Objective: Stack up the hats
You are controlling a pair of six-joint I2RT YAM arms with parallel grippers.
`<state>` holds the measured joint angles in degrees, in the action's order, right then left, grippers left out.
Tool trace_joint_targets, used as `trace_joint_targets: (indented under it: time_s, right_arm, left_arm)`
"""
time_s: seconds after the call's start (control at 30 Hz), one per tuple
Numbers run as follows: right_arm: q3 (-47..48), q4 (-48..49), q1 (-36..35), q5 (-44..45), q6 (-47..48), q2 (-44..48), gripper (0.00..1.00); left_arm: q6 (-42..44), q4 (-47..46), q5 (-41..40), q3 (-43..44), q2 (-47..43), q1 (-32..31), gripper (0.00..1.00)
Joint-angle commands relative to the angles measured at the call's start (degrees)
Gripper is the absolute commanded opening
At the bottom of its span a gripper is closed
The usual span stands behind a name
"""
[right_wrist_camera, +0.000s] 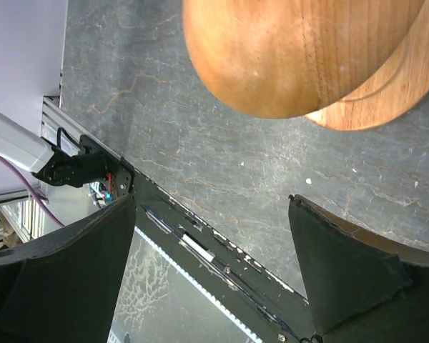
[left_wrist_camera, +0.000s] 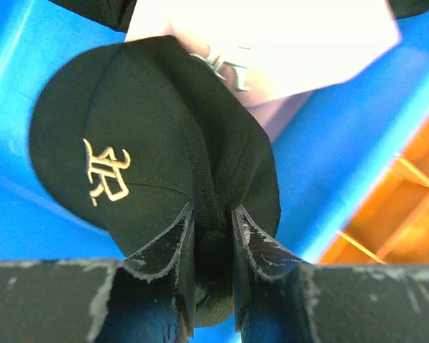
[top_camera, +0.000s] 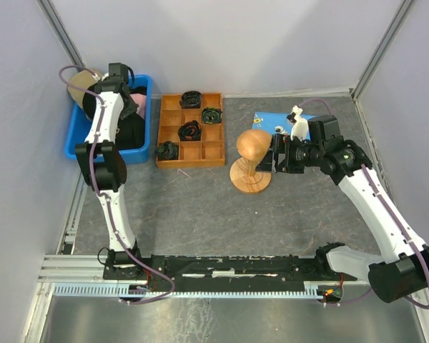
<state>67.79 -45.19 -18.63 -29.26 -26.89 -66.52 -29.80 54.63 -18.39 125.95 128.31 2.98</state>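
Observation:
In the left wrist view a black hat (left_wrist_camera: 129, 143) with a pale stitched emblem lies in the blue bin (left_wrist_camera: 14, 57). My left gripper (left_wrist_camera: 213, 221) is shut on a fold of its black fabric. A pink hat (left_wrist_camera: 286, 43) lies just beyond it. From above, the left gripper (top_camera: 129, 107) reaches down into the blue bin (top_camera: 79, 136), beside the pink hat (top_camera: 138, 100) and black hat (top_camera: 132, 132). A tan hat (top_camera: 77, 82) hangs at the bin's far left corner. My right gripper (top_camera: 275, 161) stands open and empty beside the wooden hat stand (top_camera: 252, 161).
A wooden compartment tray (top_camera: 191, 130) holding small black coiled bundles sits right of the bin. A blue printed cloth (top_camera: 272, 120) lies behind the stand. The right wrist view shows the stand's rounded head (right_wrist_camera: 300, 50) and the arms' black base rail (right_wrist_camera: 200, 243).

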Motion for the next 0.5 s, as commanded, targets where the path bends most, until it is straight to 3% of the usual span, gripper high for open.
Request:
trace_joint_targets:
  time_s: [0.0, 0.23, 0.47]
  right_arm:
    - [3.41, 1.86, 0.06, 0.28, 1.32, 2.27, 0.96]
    - [-0.17, 15.71, -1.28, -2.83, -5.22, 5.78, 0.99]
    - [4.08, 17.15, -6.34, 1.27, -1.73, 2.6, 0.97]
  left_arm:
    - [-7.94, 0.28, 6.71, 5.42, -12.11, 0.0, 0.03]
    - [-18.01, 0.47, 17.49, 9.98, -18.38, 0.08, 0.03]
    - [-29.65, -3.33, 28.3, 8.88, -23.55, 0.01, 0.03]
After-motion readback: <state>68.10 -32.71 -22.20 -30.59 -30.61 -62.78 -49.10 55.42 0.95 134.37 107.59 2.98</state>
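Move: The left gripper already pinches the black hat inside the blue bin. From it, the wooden hat stand lies roughly 43 cm to the right and 24 cm back, its middle at about hand height. The pink hat is some 7 cm right, 2 cm back and a little below; the orange organizer is about 26 cm right, 10 cm back. From the empty right gripper, the stand is roughly 6 cm left, 4 cm ahead and 10 cm below. Bring the left gripper fast up out of the blue bin, about 24 cm, carrying the black hat in its unchanged pinch and veering some 7 cm right and slightly back; swing the fingertips up and rightward as you climb. Meanwhile raise the open right gripper about 6 cm beside the wooden stand, tipping its fingers up, then let it ease left. ##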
